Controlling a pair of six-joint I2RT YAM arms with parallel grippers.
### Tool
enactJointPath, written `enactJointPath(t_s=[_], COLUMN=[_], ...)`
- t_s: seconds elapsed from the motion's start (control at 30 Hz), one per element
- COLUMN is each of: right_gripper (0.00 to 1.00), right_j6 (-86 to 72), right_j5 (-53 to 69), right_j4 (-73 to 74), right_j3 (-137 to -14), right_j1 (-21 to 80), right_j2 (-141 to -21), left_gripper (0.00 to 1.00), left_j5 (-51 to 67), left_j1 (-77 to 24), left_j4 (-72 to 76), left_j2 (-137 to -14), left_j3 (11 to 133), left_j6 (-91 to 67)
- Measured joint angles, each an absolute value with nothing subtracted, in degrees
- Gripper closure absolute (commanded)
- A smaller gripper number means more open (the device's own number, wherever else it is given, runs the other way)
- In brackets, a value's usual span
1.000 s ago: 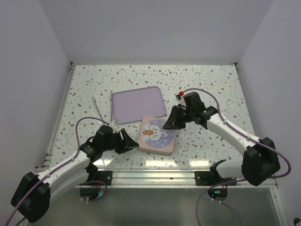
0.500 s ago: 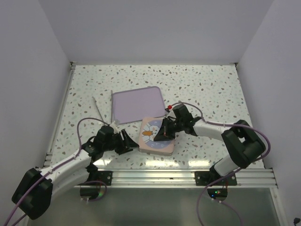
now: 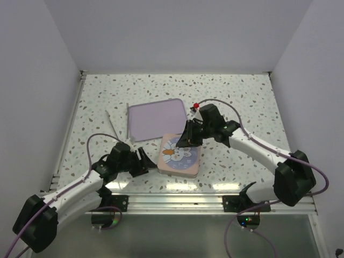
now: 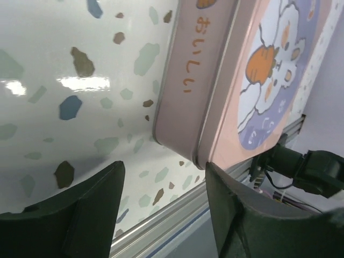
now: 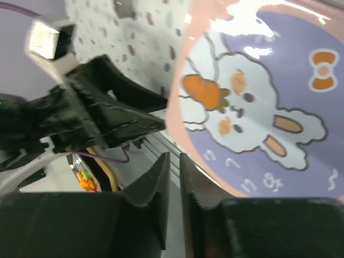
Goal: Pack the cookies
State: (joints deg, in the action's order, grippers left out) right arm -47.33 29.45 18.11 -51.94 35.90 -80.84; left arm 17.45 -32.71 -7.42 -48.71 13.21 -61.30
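No cookies show in any view. The closed pink tin with the rabbit lid [image 3: 180, 155] lies at the near middle of the table. My left gripper [image 3: 146, 162] is open at the tin's left side; in the left wrist view [image 4: 164, 215] the tin's side wall [image 4: 185, 91] lies just ahead and one fingertip [image 4: 236, 204] sits by its near corner. My right gripper [image 3: 186, 141] is shut and empty, just above the lid's far edge; in the right wrist view [image 5: 171, 183] the rabbit lid [image 5: 258, 107] fills much of the frame's right side.
A flat lavender tray [image 3: 157, 119] lies behind the tin. A thin white stick [image 3: 113, 124] lies to its left. A metal rail [image 3: 177, 200] runs along the table's near edge. White walls close in the table on three sides.
My right gripper went out over the middle of the lid, then drew back to its far edge, staying shut. The left arm and the tin have barely moved.
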Motion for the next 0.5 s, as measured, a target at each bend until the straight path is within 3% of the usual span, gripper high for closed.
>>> enactJointPath(t_s=[0.1, 0.2, 0.3, 0.5], right_gripper=[0.52, 0.42, 0.36, 0.32], right_j6=[-44.45, -41.39, -38.76, -36.16], right_j5=[27.07, 24.69, 22.74, 20.43], right_j4=[23.62, 27.64, 31.35, 37.52], right_j3=[-58.19, -63.37, -66.08, -66.28], right_j1=[35.90, 35.90, 35.90, 35.90], right_j2=[-76.69, -72.73, -68.01, -59.70], left_gripper=[0.19, 0.07, 0.01, 0.00], left_j5=[14.15, 10.68, 6.85, -2.87], left_j1=[-32.71, -32.71, -32.71, -32.71], left_j4=[-14.74, -22.13, -28.12, -35.55], left_j2=[-47.62, -47.27, -46.92, -46.87], left_j3=[15.73, 19.73, 26.72, 41.78], left_j6=[-59.90, -58.17, -55.94, -51.18])
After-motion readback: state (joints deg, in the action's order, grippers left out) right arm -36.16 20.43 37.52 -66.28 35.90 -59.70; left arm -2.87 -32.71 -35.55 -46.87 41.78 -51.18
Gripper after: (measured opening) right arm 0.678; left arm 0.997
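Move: The closed cookie box lies about 11 cm to the left hand's right and 5 cm ahead, its middle 2 cm below, with that hand's fingertips close by its near-left corner. It lies about 10 cm below the right hand, 1 cm back and level sideways. The purple tray stands some 22 cm ahead of the left hand and 3 cm to its right, and the tongs about 20 cm ahead and 14 cm to its left. Both hands draw off the closed cookie box: the right, already clear above the lid, goes on up about 15 cm, later also easing some 5 cm right, while its nearly shut fingers spread to about two-thirds open and swing forward by some 25 degrees. The left first slips a couple of centimetres left, away from the box's side, then rises about 11 cm and reaches forward roughly half as far, rolling its left side up and opening its fingers fully. ##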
